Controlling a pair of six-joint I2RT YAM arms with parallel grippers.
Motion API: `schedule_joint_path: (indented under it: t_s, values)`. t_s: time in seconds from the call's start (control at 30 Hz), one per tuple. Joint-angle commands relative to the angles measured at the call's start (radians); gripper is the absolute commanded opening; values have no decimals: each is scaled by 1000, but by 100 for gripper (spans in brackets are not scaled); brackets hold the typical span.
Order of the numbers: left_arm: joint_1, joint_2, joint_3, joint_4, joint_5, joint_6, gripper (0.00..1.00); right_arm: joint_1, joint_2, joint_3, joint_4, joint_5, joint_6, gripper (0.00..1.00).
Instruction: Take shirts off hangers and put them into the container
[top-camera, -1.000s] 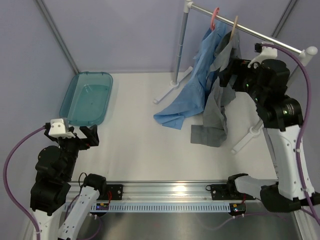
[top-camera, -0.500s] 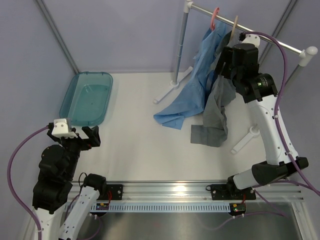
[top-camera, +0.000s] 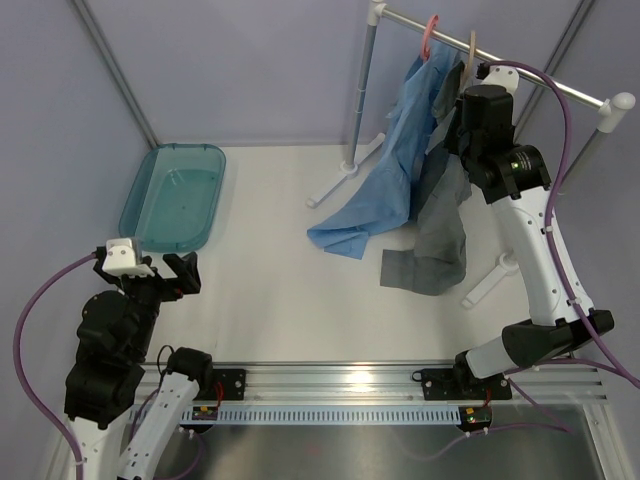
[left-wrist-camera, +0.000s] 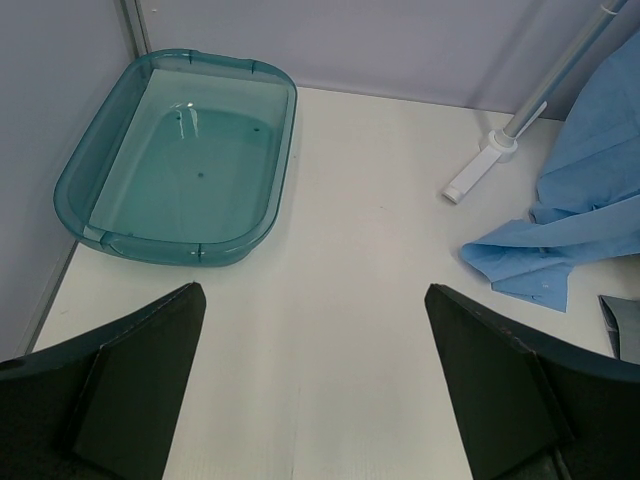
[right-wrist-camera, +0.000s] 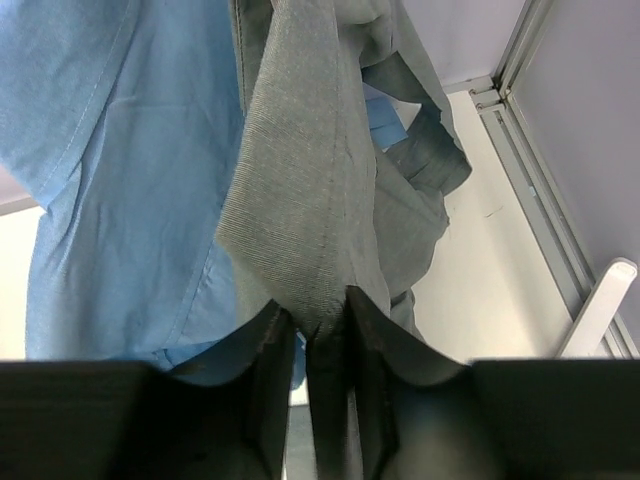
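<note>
The grey shirt (top-camera: 440, 230) and the light blue shirt (top-camera: 385, 170) hang side by side from the rail, their lower ends resting on the table. A coral-pink hanger (top-camera: 430, 35) and a tan hanger (top-camera: 470, 50) hook over the rail above them. My right gripper (top-camera: 452, 125) is high at the grey shirt's upper part. In the right wrist view a fold of the grey shirt (right-wrist-camera: 300, 200) is pinched in the right gripper (right-wrist-camera: 320, 315). The teal container (top-camera: 175, 195) lies at the far left with nothing in it. My left gripper (left-wrist-camera: 314, 292) stands open over bare table near it.
The grey metal rail (top-camera: 520, 70) runs across the back right on a post (top-camera: 362, 90) with white feet (top-camera: 335, 185) on the table. A second white foot (top-camera: 490, 280) lies right of the grey shirt. Purple-grey walls close in the back and sides.
My right arm shifted a little at the hanging grey shirt, and its fingers closed from wide open onto a fold of the cloth. The left arm barely moved.
</note>
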Motion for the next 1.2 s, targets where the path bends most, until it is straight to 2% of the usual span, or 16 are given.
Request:
schedule_joint_path:
  t_s: [0.0, 0.13, 0.17, 0.27, 0.63, 0.83, 1.03, 1.17]
  values:
    - [-4, -9, 7, 29, 27, -7, 99, 10, -15, 31, 44, 54, -26, 31]
    - [-4, -9, 17, 23, 27, -7, 99, 10, -16, 31, 47, 59, -37, 19]
    - [-4, -9, 20, 18, 27, -7, 99, 10, -19, 34, 50, 61, -40, 11]
    - [-4, -9, 27, 14, 25, -7, 99, 10, -36, 46, 60, 56, -63, 1]
    - [-4, 10, 47, 14, 39, -16, 99, 10, -202, 11, 126, -33, -149, 0]
    - [-4, 24, 64, 14, 50, -22, 99, 10, -330, -167, 123, -123, -108, 0]
    - [-4, 51, 83, 15, 82, -25, 99, 11, -485, -393, 12, -228, -57, 0]
    - [-4, 82, 100, 17, 107, -25, 99, 11, -584, -458, -83, -344, -31, 0]
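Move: The grey shirt hangs at my right fingertips: its fold is already between the closing pads, with the cloth's middle about 2 cm ahead and 5 cm lower. Its wooden hanger's hook sits on the rail some 5 cm ahead, 1 cm right and 13 cm up. The blue shirt's middle is roughly 9 cm to the left, 4 cm ahead and 12 cm below. From my left hand, the grey shirt lies about 46 cm right and 23 cm ahead, slightly higher. I finish shutting my right fingers on the fold of the grey shirt, pinching it, and stay there briefly. Then I lift about 5 cm while drawing back to bring the hanger up off the rail. Keeping the pinch, I pull on towards my base, some 13 cm back in all, sinking to about 3 cm below where I began and turning slightly counter-clockwise. ##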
